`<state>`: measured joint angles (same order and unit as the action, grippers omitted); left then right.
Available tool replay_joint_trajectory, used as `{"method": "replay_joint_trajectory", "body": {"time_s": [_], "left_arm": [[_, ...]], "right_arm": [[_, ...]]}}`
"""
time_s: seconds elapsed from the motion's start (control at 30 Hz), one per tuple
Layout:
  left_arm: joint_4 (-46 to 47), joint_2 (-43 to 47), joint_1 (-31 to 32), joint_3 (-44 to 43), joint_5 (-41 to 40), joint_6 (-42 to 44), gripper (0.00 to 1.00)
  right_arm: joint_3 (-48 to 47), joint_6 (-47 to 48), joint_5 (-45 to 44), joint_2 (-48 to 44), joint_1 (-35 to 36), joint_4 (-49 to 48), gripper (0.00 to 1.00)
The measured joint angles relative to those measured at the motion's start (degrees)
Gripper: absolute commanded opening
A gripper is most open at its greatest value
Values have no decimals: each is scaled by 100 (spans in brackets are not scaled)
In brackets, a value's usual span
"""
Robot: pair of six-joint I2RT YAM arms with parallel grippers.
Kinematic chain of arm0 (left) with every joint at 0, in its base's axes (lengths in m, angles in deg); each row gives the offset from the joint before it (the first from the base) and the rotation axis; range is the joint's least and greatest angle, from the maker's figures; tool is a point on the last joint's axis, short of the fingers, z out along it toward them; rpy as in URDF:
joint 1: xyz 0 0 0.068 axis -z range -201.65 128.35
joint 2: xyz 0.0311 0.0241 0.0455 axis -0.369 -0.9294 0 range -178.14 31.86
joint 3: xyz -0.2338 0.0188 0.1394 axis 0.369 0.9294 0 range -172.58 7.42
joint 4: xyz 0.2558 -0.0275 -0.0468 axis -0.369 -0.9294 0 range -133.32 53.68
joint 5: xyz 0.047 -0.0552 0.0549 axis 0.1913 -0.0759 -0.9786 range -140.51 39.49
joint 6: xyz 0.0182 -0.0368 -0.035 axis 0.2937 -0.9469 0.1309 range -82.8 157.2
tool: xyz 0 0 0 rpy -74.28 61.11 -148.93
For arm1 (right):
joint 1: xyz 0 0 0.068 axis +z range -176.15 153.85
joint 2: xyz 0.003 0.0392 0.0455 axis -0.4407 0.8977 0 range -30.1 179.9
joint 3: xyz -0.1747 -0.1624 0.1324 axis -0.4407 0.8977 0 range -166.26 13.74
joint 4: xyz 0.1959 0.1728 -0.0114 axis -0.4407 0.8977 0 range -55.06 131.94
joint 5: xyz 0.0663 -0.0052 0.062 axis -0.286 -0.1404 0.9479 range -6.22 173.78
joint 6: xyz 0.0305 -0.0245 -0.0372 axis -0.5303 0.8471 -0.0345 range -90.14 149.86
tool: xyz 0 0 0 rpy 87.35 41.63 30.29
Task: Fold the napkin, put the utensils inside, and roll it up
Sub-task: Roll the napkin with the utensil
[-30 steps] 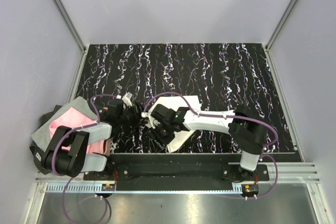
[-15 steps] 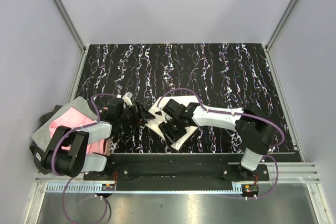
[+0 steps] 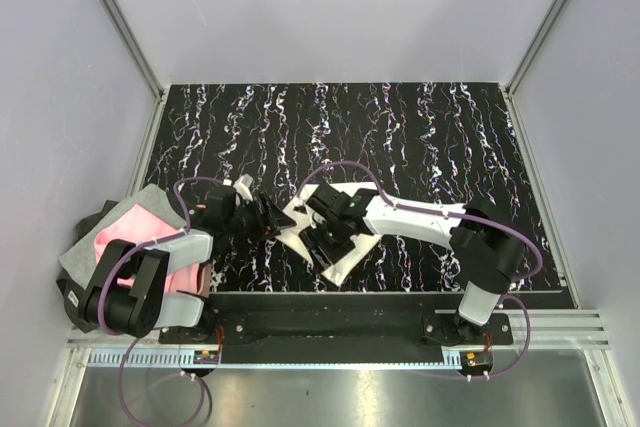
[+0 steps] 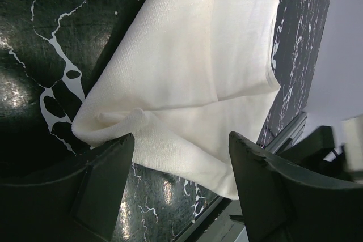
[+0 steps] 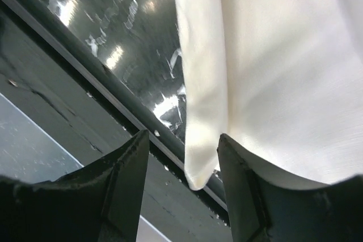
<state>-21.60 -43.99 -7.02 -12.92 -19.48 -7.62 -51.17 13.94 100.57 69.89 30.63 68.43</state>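
The cream napkin (image 3: 342, 262) lies folded near the table's front edge, largely covered by my right arm in the top view. My left gripper (image 3: 272, 217) stands open at its left corner. In the left wrist view the napkin (image 4: 198, 55) fills the upper frame, and its rumpled near edge lies just ahead of the open left gripper (image 4: 180, 140). My right gripper (image 3: 330, 237) hovers over the cloth. In the right wrist view a napkin (image 5: 283, 55) corner hangs between the spread fingers of the right gripper (image 5: 182, 137), ungripped. The utensils are out of view.
A pink and grey cloth (image 3: 130, 232) is bunched at the table's left edge beside the left arm's base. The dark front rail (image 5: 85, 66) of the table runs just under the napkin's hanging corner. Grey walls enclose the marbled black table (image 3: 420, 137).
My right gripper has shifted right and a little back over the napkin, exposing the cloth's left corner. Its jaws have widened slightly. The left gripper has hardly moved.
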Motion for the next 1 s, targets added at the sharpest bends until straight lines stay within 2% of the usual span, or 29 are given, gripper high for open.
{"method": "replay_joint_trajectory", "body": {"time_s": [0.23,0.47,0.67,1.0], "left_arm": [[-55,-4,0,-33,-15,24,75],[-92,-44,-2,-76,-4,22,75],[-79,-96,-2,-109,0,22,75],[-48,-114,-2,-109,4,20,75]], "right_arm": [[-1016,66,-629,4,0,122,70],[-1115,306,-1532,389,0,-433,76],[-1058,450,-1589,935,-4,-905,80],[-804,459,-1237,1023,-140,-1346,80]]}}
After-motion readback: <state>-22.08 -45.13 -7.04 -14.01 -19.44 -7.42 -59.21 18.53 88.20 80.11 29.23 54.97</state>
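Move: From the right hand, the stretch of the napkin's rolled edge beside the left gripper lies about 9 cm ahead and 5 cm to the left, some 3 cm lower. At about that same depth are the napkin's near corner, roughly 5 cm back and 2 cm right, and its far right corner, about 16 cm ahead and 11 cm right. From the left hand that stretch of rolled edge is about 2 cm back, 4 cm right and 3 cm below. The right hand leaves the napkin's near corner and arcs forward and somewhat left along the rolled edge towards the waiting left gripper, about 9 cm forward and 5 cm left, rising some 5 cm at first and then sinking a little lower than it began. On the way its fingers swing forward by about 20 degrees and open wider, and it comes down astride the rolled edge close beside the left fingers, one tip at the outer side and the other against the cloth inside the roll. ##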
